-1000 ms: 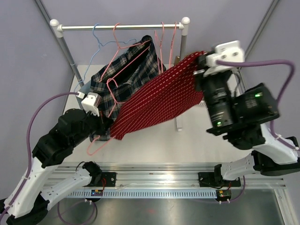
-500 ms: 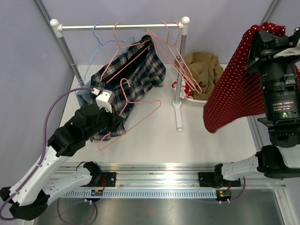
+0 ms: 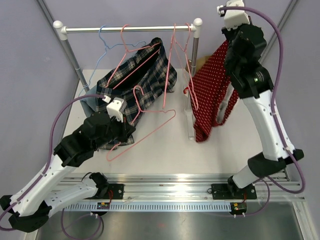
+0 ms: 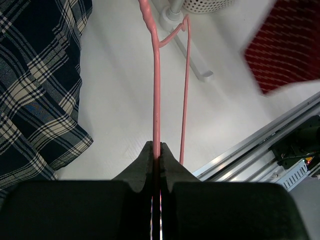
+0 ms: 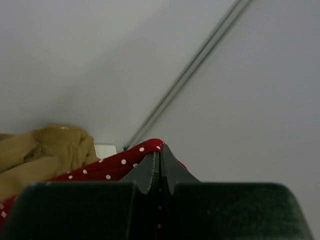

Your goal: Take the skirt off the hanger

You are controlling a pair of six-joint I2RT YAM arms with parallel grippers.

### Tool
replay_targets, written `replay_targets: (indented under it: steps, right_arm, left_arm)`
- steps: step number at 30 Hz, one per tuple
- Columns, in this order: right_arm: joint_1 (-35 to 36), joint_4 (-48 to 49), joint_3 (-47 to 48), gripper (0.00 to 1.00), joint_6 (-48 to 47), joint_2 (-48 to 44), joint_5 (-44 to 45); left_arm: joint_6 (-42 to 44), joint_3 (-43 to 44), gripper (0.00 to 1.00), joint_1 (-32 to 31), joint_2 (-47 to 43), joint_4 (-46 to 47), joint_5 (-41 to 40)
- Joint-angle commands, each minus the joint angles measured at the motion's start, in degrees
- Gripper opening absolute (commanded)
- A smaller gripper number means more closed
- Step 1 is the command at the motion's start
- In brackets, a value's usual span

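The red white-dotted skirt (image 3: 212, 95) hangs free of the hanger, dangling from my right gripper (image 3: 226, 44), which is raised high at the back right. In the right wrist view that gripper (image 5: 160, 150) is shut on the skirt's (image 5: 100, 167) top edge. The bare pink hanger (image 3: 150, 131) lies tilted over the table's left middle. My left gripper (image 3: 130, 131) is shut on it. The left wrist view shows the hanger (image 4: 156, 90) wire pinched between the shut jaws of the left gripper (image 4: 156, 150), with the skirt (image 4: 285, 55) at the upper right.
A clothes rack (image 3: 130, 29) at the back carries a plaid skirt (image 3: 140, 75) on a pink hanger, a blue hanger (image 3: 102, 40) and pink hangers (image 3: 180, 50). Its post base (image 4: 192, 60) stands mid-table. A tan garment (image 5: 45, 150) sits in a white basket (image 4: 205, 5) behind the red skirt.
The skirt slid off the hanger. My right arm swung it out right, then back over the basket. The left gripper kept the hanger and shifted slightly right.
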Motion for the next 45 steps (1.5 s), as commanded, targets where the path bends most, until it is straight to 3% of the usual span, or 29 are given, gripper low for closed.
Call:
replay_targets:
  steps: [1,5,11,15,21,22,24,27,32,37,45]
  right_arm:
    - [-8.95,-3.23,7.78,0.0,13.36,2.62,-7.39]
    - [-15.73,-4.04,18.76,0.0,22.06,10.28,-13.79]
    - [-17.85,-0.08,23.45,0.0,28.82,22.15,-24.5]
    - [-18.02,3.95,14.06,0.0,34.19,25.76,-30.32]
    - [-18.02,9.41,-3.52,0.0,42.55,22.17,-37.18]
    - [-18.02,8.46,-4.84,0.25,43.08,21.99,-37.1]
    - [-18.02,4.09,-4.94,0.97,44.31,21.55,-35.61]
    - [-18.02,0.2,-7.57,1.0,47.73,18.92,-33.76]
    - [-18.02,5.01,-25.9,1.0,50.37,3.55,-35.33]
    - [-17.94,4.15,-37.61,1.0,52.13,-10.34,-37.1]
    - [-17.85,4.41,-53.8,0.99,61.62,-29.05,-47.8]
  left_arm:
    - [0.73,1.09,0.0,-0.4,-0.91,1.41,-0.44]
    - [1.88,0.91,0.0,-0.4,-0.83,0.79,-0.7]
    - [1.44,-1.19,0.0,-0.4,-0.92,3.51,-0.52]
    - [0.47,-1.64,0.0,-0.4,0.22,5.09,-3.07]
    - [1.0,2.31,0.0,-0.4,3.55,3.43,-7.55]
    - [1.35,3.19,0.0,-0.4,4.26,2.82,-8.95]
    - [2.58,6.7,0.0,-0.49,5.67,1.24,-10.54]
    - [5.12,12.93,0.0,-0.49,8.3,-0.09,-14.32]
    - [10.74,25.23,0.0,-0.49,15.67,-3.16,-18.8]
    - [14.35,36.76,0.0,-0.49,22.37,-3.87,-21.0]
    - [18.14,45.46,0.0,-0.4,33.69,7.19,-21.0]
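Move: The right hand holds the red dotted skirt high; the basket's middle lies some 18 cm ahead, 2 cm left and 50 cm below. The rack's right post stands about 2 cm ahead and 13 cm left, its middle 30 cm lower. The left hand grips the emptied pink hanger; its rail spot is roughly 21 cm ahead, 3 cm right and 30 cm up, while the plaid skirt hangs about 15 cm straight ahead, 5 cm higher. Right lowers the skirt 28 cm, forward into the basket, opens, backs away rising; left lifts the hanger forward-up railwards. ##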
